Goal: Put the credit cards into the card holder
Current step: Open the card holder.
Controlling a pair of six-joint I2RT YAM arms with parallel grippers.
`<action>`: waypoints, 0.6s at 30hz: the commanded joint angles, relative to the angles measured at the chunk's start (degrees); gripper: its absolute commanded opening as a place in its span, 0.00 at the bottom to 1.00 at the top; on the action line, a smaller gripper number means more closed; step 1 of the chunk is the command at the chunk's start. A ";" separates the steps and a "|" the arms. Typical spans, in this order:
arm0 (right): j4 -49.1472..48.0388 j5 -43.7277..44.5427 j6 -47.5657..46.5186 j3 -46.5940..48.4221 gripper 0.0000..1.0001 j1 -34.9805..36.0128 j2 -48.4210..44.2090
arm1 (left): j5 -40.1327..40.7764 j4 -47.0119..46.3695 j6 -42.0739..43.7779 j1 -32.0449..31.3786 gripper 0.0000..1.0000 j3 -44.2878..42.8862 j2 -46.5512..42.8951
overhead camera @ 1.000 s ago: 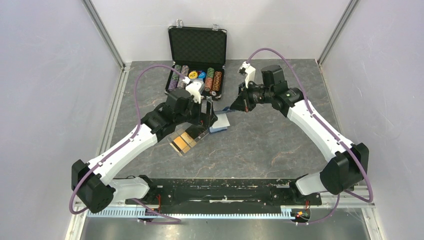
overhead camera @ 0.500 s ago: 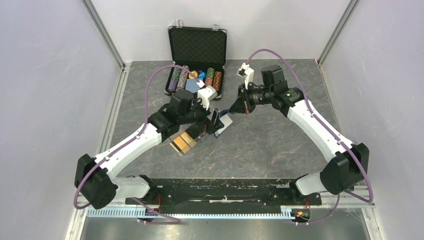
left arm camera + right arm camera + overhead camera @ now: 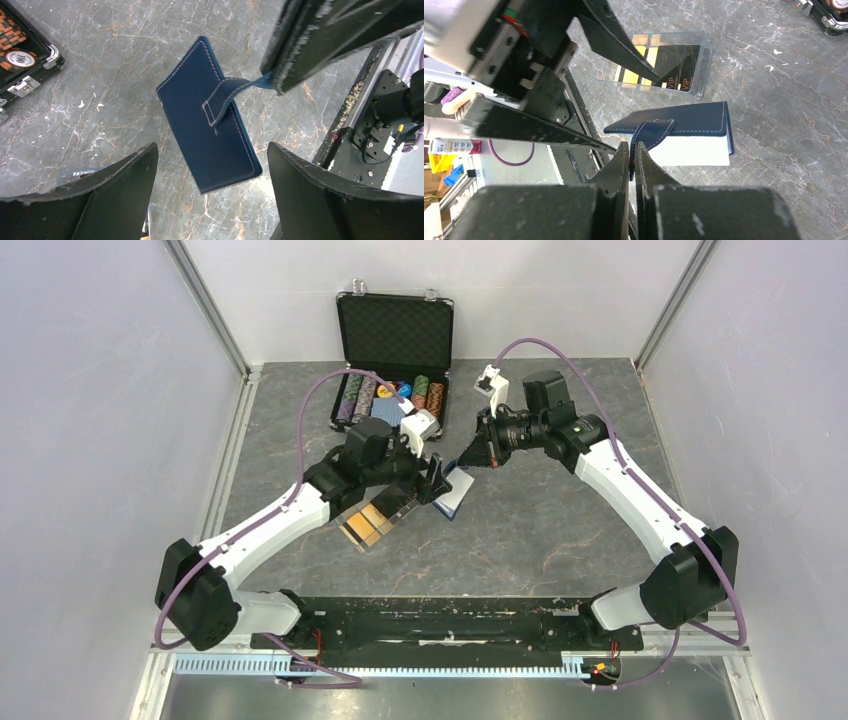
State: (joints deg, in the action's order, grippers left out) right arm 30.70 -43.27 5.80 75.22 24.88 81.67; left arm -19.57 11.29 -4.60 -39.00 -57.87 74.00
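The navy card holder (image 3: 210, 130) hangs above the marble table, its snap tab (image 3: 222, 95) pulled up. My right gripper (image 3: 631, 150) is shut on that tab, which lifts the cover off the pale inside (image 3: 694, 150). My left gripper (image 3: 212, 147) is open beside the card holder (image 3: 455, 496), one finger on each side and neither touching it. The credit cards (image 3: 659, 62), gold and black, lie in a clear tray (image 3: 400, 508) just left of the holder. In the top view the left gripper (image 3: 433, 480) and right gripper (image 3: 466, 456) nearly meet.
An open black briefcase (image 3: 392, 335) with rows of poker chips (image 3: 390, 395) stands at the back. Its corner (image 3: 25, 55) shows in the left wrist view. The arm bases' black rail (image 3: 440, 625) runs along the near edge. Walls close in both sides.
My left gripper has swung a little to the right, still beside the card holder, and its jaws have narrowed slightly. The holder has turned a little. The right gripper holds the tab in place.
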 commanded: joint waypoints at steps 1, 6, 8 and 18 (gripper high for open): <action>-1.94 -2.60 1.60 2.74 0.00 -0.25 -0.86 | 1.27 -2.20 0.78 -0.31 0.85 -2.33 3.57; -2.26 -2.34 2.52 2.49 0.00 -0.19 -0.71 | 2.34 -1.97 1.15 -0.72 0.77 -3.48 5.25; -2.44 -2.43 2.72 2.26 0.00 -0.21 -0.74 | 2.08 -1.55 2.01 -0.72 0.64 -3.48 5.26; -2.85 3.79 2.96 -0.82 0.55 -3.44 -2.99 | -0.49 -0.17 2.55 -0.74 0.02 -3.53 1.55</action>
State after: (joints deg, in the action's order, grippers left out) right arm 29.91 -42.96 8.29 75.18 23.94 81.52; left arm -18.46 11.44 -2.96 -39.86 -59.40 79.33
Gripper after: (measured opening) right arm 0.369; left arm 0.055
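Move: The card holder hangs from the right fingers, which keep its strap pinched; its middle lies about 4 cm back, 3 cm left and 7 cm below the right hand. From the open left hand it is some 4 cm to the right, 2 cm back and 3 cm lower. The clear card box lies on the table about 14 cm left of the left hand, 6 cm back and 17 cm down; the chip case sits roughly 22 cm ahead, 12 cm left and 15 cm down. Down by about 3 cm, edging 1 cm forward, the left hand brings its open fingers over the near edge of the hanging card holder, then shuts them and pinches the cover beside the strap. The right hand stays almost in place holding the strap, and only at the end spreads its fingers part-way to let go. ##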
